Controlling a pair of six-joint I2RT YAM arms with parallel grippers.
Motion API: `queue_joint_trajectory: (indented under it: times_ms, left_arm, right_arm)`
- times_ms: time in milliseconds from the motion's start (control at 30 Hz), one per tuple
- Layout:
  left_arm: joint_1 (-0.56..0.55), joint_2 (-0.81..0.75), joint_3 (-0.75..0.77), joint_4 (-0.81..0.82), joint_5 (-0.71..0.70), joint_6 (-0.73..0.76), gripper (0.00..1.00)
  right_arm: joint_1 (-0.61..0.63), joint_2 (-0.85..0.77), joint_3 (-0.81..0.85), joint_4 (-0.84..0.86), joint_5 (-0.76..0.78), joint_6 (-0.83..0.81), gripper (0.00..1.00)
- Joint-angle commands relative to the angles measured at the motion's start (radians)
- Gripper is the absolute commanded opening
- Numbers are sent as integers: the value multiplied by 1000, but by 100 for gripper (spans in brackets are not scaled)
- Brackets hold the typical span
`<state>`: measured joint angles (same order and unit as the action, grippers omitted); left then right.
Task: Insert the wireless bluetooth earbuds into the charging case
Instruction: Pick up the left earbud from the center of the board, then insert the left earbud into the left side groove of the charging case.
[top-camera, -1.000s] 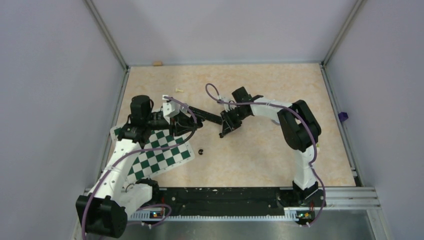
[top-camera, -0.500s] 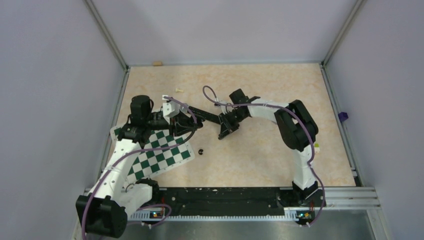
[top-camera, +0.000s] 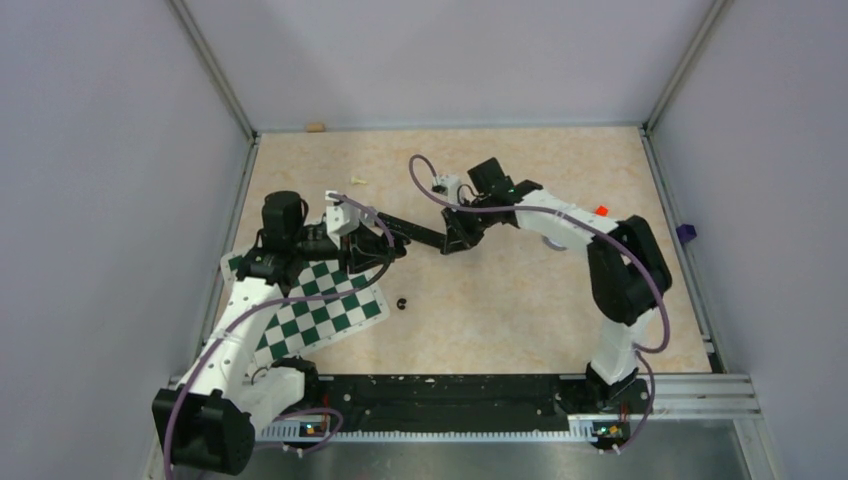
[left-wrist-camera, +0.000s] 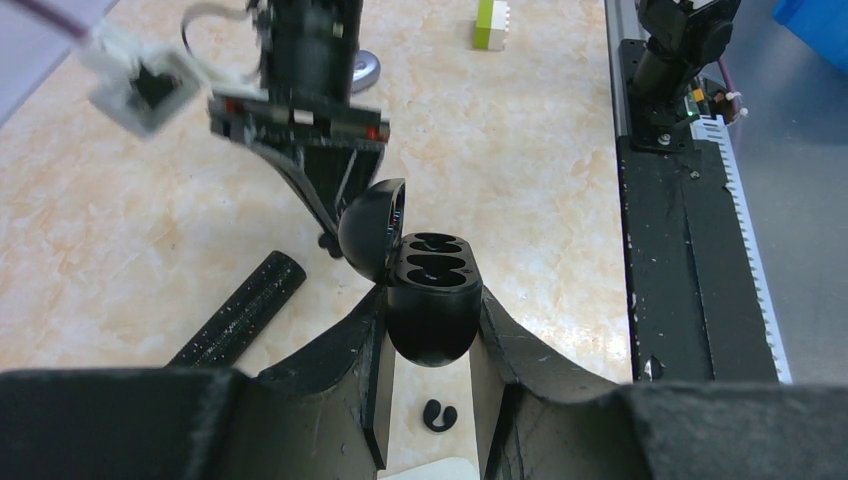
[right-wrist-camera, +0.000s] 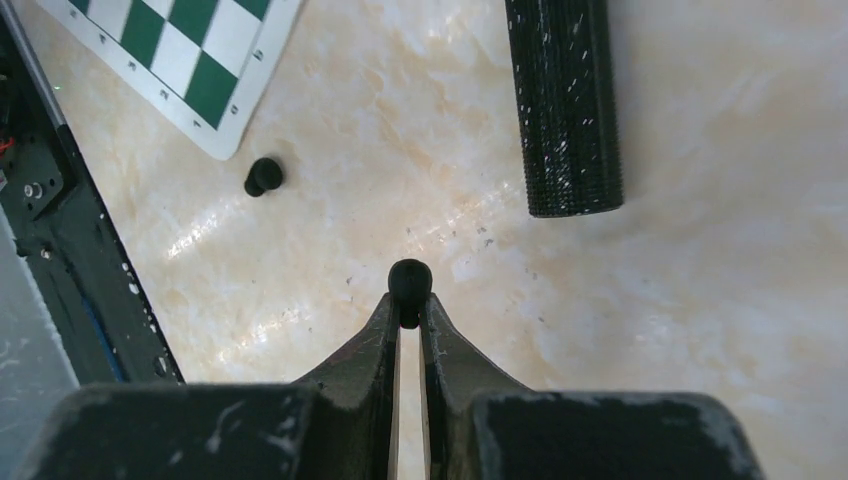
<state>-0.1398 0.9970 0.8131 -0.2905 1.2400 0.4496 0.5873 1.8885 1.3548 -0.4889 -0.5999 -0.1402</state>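
The black charging case (left-wrist-camera: 432, 300) sits between the fingers of my left gripper (left-wrist-camera: 430, 325), which is shut on it. Its lid stands open to the left and both wells (left-wrist-camera: 433, 262) look dark. My right gripper (right-wrist-camera: 409, 305) is shut on one black earbud (right-wrist-camera: 409, 280), pinched at the very fingertips above the table. In the left wrist view the right gripper (left-wrist-camera: 326, 232) hangs just beyond the case's lid. A second black earbud (right-wrist-camera: 263, 177) lies on the table by the chessboard's corner, also visible under the case (left-wrist-camera: 438, 416) and from above (top-camera: 402, 302).
A black speckled cylinder (right-wrist-camera: 565, 110) (top-camera: 415, 230) lies on the table between the two grippers. The green-and-white chessboard (top-camera: 310, 310) is under the left arm. A small cream piece (top-camera: 358, 181) sits farther back, and a yellow-green block (left-wrist-camera: 491, 22) stands to the right.
My right gripper's jaws have shut on the black earbud and it has shifted slightly toward the back; its elbow swung right. The left gripper and case have stayed still.
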Motion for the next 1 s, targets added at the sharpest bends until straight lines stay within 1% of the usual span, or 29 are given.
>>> queue_joint_trajectory:
  times_ms: [0,100,167,233,267,367,433,533,700,833,967]
  left_arm:
    - [-12,22,5,36,30,9,0]
    - [-50,49,22,27,11,18,0]
    - [-86,74,49,-25,-9,63,0]
    - [-125,113,98,-139,-28,156,0]
    - [-146,133,128,-233,-39,211,0]
    - [-180,193,204,-390,-53,337,0]
    - [-193,234,251,-470,-51,400,0]
    - [-213,290,312,-552,-47,453,0]
    - [-240,339,340,-555,-7,455,0]
    - [-249,349,314,-477,21,385,0]
    - [-254,337,280,-374,-2,299,0]
  right_arm:
    - [-1,-214,17,-23,55,-120,5]
    - [-3,-322,27,-61,71,-189,5]
    - [-3,-398,29,-82,75,-241,5]
    - [-3,-473,20,-95,68,-286,6]
    - [-2,-508,10,-97,66,-303,6]
    - [9,-593,-12,-100,61,-342,7]
    - [28,-637,-26,-102,59,-360,8]
    - [55,-671,-37,-105,50,-371,8]
    - [106,-681,-64,-105,17,-373,8]
    - [146,-675,-84,-106,5,-374,8]
    - [195,-672,-87,-105,15,-380,8]
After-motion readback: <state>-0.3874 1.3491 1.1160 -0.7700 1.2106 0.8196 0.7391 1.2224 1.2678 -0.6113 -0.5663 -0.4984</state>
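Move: The open charging case, held in the left fingers, lies about 8 cm back, 7 cm left and 17 cm above the right hand, which already holds the earbud clear of the table. The other earbud lies on the table roughly 8 cm back, 9 cm left and 6 cm below the right hand; the microphone's middle is 6 cm ahead, 8 cm left and 5 cm below. From the left hand, the held earbud is 8 cm ahead, 8 cm right and 17 cm below. The earbud, still pinched in the right fingers, is swept up some 23 cm and drawn back about 10 cm towards the case, sinking slightly at the end, while the wrist turns until the fingers point left and less steeply down. The left hand keeps its hold and brings the open case to meet it, right and somewhat down, turning about 20 degrees clockwise. ##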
